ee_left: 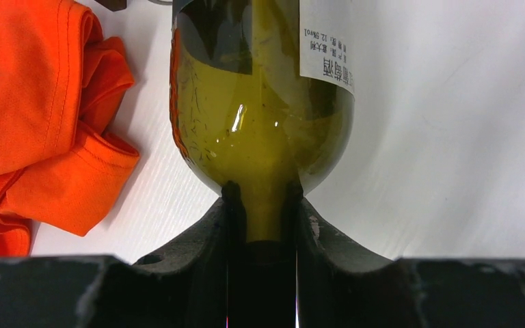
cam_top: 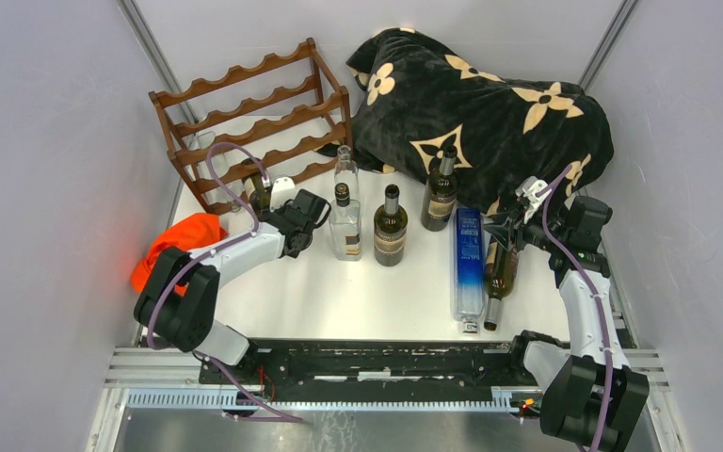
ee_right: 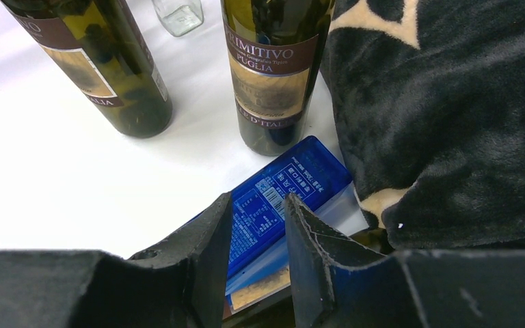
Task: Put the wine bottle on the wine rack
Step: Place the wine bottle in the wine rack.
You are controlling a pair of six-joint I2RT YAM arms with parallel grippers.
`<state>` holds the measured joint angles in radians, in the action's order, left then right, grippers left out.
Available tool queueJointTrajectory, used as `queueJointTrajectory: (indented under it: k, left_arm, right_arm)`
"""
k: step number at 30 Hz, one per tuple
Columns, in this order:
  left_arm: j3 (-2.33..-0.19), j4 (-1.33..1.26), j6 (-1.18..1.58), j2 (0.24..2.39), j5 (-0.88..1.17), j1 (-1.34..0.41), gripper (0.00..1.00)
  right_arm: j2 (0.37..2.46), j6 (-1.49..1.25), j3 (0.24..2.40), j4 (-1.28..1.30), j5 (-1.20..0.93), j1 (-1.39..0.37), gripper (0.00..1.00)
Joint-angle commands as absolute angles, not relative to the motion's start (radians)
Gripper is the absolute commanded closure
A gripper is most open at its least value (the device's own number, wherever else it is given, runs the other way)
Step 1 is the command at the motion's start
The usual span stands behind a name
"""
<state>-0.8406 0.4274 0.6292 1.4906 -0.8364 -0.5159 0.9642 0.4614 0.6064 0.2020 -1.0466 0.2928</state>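
The wine rack, dark reddish-brown wood with wavy rails, stands at the back left of the table. Just in front of it is a green wine bottle, and my left gripper is shut on its neck. In the left wrist view the fingers clamp the neck, with the bottle's body and white label stretching away over the table. My right gripper hovers at the right over lying bottles. Its jaws stand apart with nothing between them.
An orange cloth lies left of the held bottle. Two clear bottles and two dark bottles stand mid-table. A blue bottle and a dark bottle lie at the right. A black flowered blanket fills the back right.
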Motion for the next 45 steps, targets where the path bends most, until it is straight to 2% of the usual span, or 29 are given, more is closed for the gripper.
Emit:
queueJointTrajectory:
  k: [1,7,16,26,30,33,45]
  left_arm:
    - [-0.918,0.287,0.576,1.503,-0.952,-0.488,0.98]
    - [-0.946,0.230,0.510,1.556,-0.944,-0.456,0.97]
    - [-0.997,0.160,0.468,1.633,-0.924,-0.382,0.86]
    - [-1.083,0.129,0.438,1.722,-0.888,-0.359,0.51]
    - [-1.096,0.119,0.421,1.741,-0.875,-0.351,0.41]
    - [-1.104,0.128,0.422,1.747,-0.871,-0.346,0.29]
    - [-1.001,0.252,0.500,1.555,-0.659,-0.362,0.24]
  right_arm:
    - [0.971,0.478,0.615,0.189,-1.070,0.293,0.60]
    - [0.972,0.482,0.617,0.192,-1.071,0.293,0.60]
    - [0.983,0.488,0.618,0.198,-1.067,0.287,0.60]
    - [0.988,0.506,0.626,0.215,-1.058,0.275,0.60]
    - [0.989,0.514,0.629,0.222,-1.057,0.269,0.60]
    - [0.991,0.520,0.632,0.228,-1.057,0.265,0.60]
    - [0.991,0.526,0.634,0.235,-1.055,0.259,0.59]
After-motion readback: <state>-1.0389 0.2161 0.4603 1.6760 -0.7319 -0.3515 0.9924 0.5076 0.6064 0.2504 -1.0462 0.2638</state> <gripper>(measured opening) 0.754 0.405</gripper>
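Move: The wine bottle is already held by its neck in the left hand, body outward. The lower rack slot for it is centred about 16 cm ahead and 5 cm left, roughly at hand height. A clear bottle already racked lies some 11 cm ahead and 12 left; the orange cloth is 9 cm back, 20 left and lower; the black-capped bottle stands 4 cm back, 17 right. From the idle right hand the slot is about 20 cm ahead, 56 left and 10 lower. Forward and slightly left, the left hand slides the neck-held bottle about 7 cm deeper into the lower row, keeping nearly level. Then the fingers open wide and let go of the neck while the hand carries on some 3 cm forward, rising about 2 cm with its fingertips tilting up, before it starts easing back. ##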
